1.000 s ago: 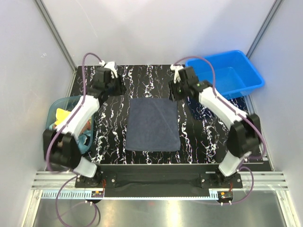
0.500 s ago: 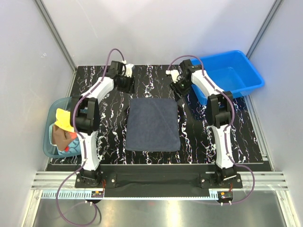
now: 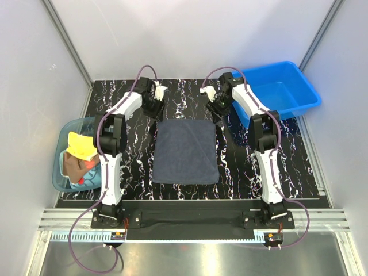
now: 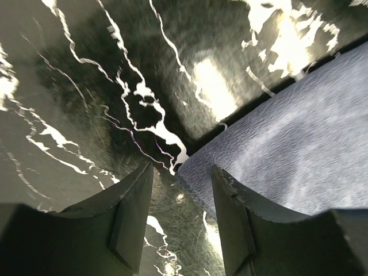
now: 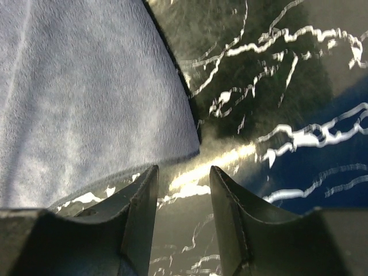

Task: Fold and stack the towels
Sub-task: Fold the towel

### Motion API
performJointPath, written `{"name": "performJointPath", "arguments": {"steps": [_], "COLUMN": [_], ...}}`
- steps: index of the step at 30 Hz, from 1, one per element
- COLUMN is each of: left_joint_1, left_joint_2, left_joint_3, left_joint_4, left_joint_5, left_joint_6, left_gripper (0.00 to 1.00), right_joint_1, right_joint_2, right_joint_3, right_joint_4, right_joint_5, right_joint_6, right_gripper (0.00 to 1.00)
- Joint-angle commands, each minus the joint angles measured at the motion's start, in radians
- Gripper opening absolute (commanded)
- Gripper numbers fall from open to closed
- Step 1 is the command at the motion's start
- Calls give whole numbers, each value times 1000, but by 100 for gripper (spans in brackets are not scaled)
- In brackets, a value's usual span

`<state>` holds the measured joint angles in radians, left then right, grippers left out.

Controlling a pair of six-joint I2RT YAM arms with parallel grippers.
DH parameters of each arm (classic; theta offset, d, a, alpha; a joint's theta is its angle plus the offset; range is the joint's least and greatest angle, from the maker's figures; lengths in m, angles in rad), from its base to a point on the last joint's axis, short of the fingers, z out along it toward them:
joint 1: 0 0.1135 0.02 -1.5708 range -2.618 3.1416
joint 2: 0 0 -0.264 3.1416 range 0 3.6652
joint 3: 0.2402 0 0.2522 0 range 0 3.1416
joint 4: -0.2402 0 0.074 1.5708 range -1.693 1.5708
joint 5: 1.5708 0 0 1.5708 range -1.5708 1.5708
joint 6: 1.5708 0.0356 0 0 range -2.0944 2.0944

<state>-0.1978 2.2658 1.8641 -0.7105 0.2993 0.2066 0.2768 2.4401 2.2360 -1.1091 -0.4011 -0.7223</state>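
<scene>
A dark slate-blue towel (image 3: 185, 150) lies flat and square in the middle of the black marbled table (image 3: 241, 169). My left gripper (image 3: 157, 110) hovers open at its far left corner; in the left wrist view that gripper (image 4: 181, 170) straddles the corner of the towel (image 4: 287, 144) with nothing gripped. My right gripper (image 3: 217, 111) hangs open at the far right corner; in the right wrist view it (image 5: 183, 170) sits just past the towel (image 5: 86, 98) edge. More towels, one yellow (image 3: 80, 145) and one red-brown (image 3: 73, 165), are heaped in the tub.
A translucent teal tub (image 3: 61, 179) stands at the table's left edge. A rigid blue bin (image 3: 299, 95) stands at the back right, close behind the right arm. White walls and metal rails close in the back and sides.
The left gripper has swung right and toward the towel's far left corner. The right gripper has shifted slightly to the far right corner. The towel has not moved.
</scene>
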Motion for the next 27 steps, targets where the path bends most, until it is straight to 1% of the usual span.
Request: {"name": "performJointPath", "arguments": {"steps": [1,3,7,9,12,16,17,19,20,21,23,24,25,27], "left_joint_1": [14,15,20,23,23,23,23,23,21,23,23,23,21,23], "left_joint_2": [12,23,43,49,63,70,74,75,75,74,72,72,72,72], "left_joint_3": [56,60,72,78,87,92,93,96,95,96,95,98,99,101], "left_joint_4": [-13,-18,-30,-27,-32,-29,-30,-30,-30,-32,-32,-33,-35,-38], "left_joint_5": [26,23,26,34,35,40,40,38,38,38,57,60,64,75], "left_joint_6": [42,46,56,57,57,59,60,65,66,68,74,77,80,86], "left_gripper": [50,50,47,45,44,42,41,37,35,32,24,18,8,0], "right_joint_1": [-5,-5,-7,-5,-5,-5,-5,-5,-5,-5,-7,-5,-7,-7], "right_joint_2": [48,72,83,100,126,125,126,129,131,128,117,111,106,97], "right_joint_3": [99,132,140,151,169,142,139,139,139,134,125,108,100,91], "right_joint_4": [-38,-58,-38,-37,-67,-49,-40,-25,-5,3,32,43,54,75], "right_joint_5": [-76,-97,-140,-122,-93,-55,-54,-45,-39,-30,-25,-16,-13,-1], "right_joint_6": [-42,-43,-40,-34,-45,-49,-48,-40,-26,-22,-19,-17,-16,-16], "right_gripper": [48,49,49,49,48,44,40,34,27,24,20,15,13,7]}}
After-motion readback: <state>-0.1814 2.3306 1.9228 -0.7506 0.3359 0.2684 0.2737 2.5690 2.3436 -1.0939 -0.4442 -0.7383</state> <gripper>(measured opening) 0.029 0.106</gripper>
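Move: The dark towel's far left corner lies about 2 cm below the left fingertips, nearly straight under; the clear tub is some 22 cm left and 14 cm back of that hand. The towel's far right corner sits about 1 cm ahead, 1 cm left and 3 cm below the right hand, with the blue bin roughly 11 cm farther out and 18 cm to its right. Both hands sink, left 1.5 cm, right 3 cm easing forward, and close, pinching the towel's two far corners. ##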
